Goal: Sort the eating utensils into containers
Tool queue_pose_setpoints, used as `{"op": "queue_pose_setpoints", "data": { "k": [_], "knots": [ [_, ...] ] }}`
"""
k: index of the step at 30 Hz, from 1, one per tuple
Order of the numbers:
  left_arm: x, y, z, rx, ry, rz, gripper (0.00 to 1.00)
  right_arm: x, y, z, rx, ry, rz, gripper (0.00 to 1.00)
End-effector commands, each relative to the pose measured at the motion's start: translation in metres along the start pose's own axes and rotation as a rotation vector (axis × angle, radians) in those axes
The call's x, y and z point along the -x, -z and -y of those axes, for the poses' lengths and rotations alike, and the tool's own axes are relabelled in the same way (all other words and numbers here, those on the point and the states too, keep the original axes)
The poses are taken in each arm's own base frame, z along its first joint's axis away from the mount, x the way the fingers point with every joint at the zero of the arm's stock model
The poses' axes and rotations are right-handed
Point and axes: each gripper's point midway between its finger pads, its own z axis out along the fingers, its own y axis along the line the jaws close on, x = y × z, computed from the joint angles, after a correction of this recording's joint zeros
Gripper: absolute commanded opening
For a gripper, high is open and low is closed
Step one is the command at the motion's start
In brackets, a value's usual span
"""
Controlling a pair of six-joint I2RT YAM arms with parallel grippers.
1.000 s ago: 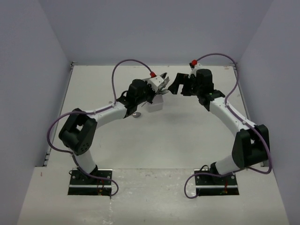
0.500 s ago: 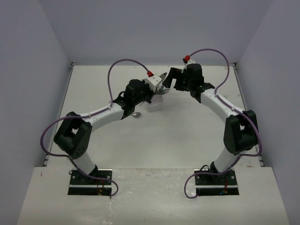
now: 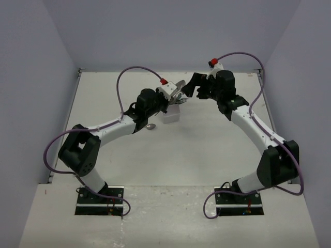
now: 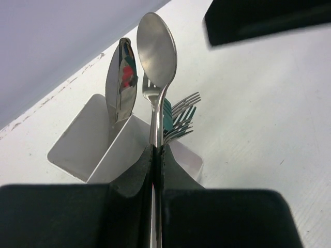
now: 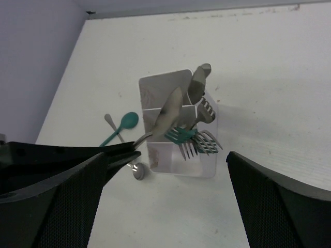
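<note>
My left gripper (image 4: 156, 155) is shut on the handle of a silver spoon (image 4: 156, 49), holding it tilted over the white container (image 4: 93, 150). From above, this left gripper (image 3: 173, 94) is over the container (image 3: 170, 118). A silver spoon (image 4: 120, 82) stands in one compartment. Silver and teal forks (image 5: 194, 138) lean out of the near one. My right gripper (image 5: 165, 206) stands open and holds nothing, hovering just right of the container (image 5: 176, 160). Its fingers (image 5: 289, 201) frame the box. A teal spoon (image 5: 121, 126) and a silver spoon (image 5: 137, 170) lie on the table to the container's left.
The back wall and a seam along the table's far edge run close behind the container. My left gripper's fingertips (image 5: 119, 152) reach in from the left of the right wrist view. The two grippers are close together above the box.
The right arm swung its elbow inward and back out, its open gripper staying by the container. The left gripper with the spoon shifted only slightly.
</note>
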Motion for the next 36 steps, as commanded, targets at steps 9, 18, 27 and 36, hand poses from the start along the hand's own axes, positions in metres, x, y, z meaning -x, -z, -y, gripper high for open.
{"op": "queue_pose_setpoints", "data": {
  "k": [9, 18, 27, 36],
  "knots": [
    [0.079, 0.021, 0.021, -0.114, 0.007, 0.452, 0.0, 0.049, 0.081, -0.001, 0.006, -0.038, 0.303, 0.99],
    [0.054, 0.028, 0.029, -0.111, -0.04, 0.674, 0.0, 0.05, 0.091, 0.031, -0.088, -0.066, 0.323, 0.99],
    [0.06, 0.022, 0.021, -0.064, -0.063, 0.835, 0.0, 0.053, 0.096, 0.039, -0.121, -0.052, 0.338, 0.99],
    [0.087, 0.054, 0.035, -0.135, -0.111, 0.891, 0.0, 0.052, 0.093, 0.048, -0.145, -0.054, 0.335, 0.99]
  ]
}}
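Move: The left hand, already gripping a spoon by its handle, is almost above the container's near, empty compartment. That compartment's middle is roughly 14 cm below, 2 cm back and 1 cm to the right. The fork compartment is about 6 cm farther out than it, the knife compartment about 12 cm. A loose spoon lies on the table 11 cm left of the hand and 4 cm back. From the open right hand the near compartment is some 10 cm left, 4 cm back and 19 cm down. Up first by about 4 cm, easing back and right, the left hand then plunges some 15 cm over the near compartment and rises again by 4, gripping the spoon throughout as it turns slightly clockwise. The empty right hand rises and draws back, then swings right away from the container, fingers still wide open. ##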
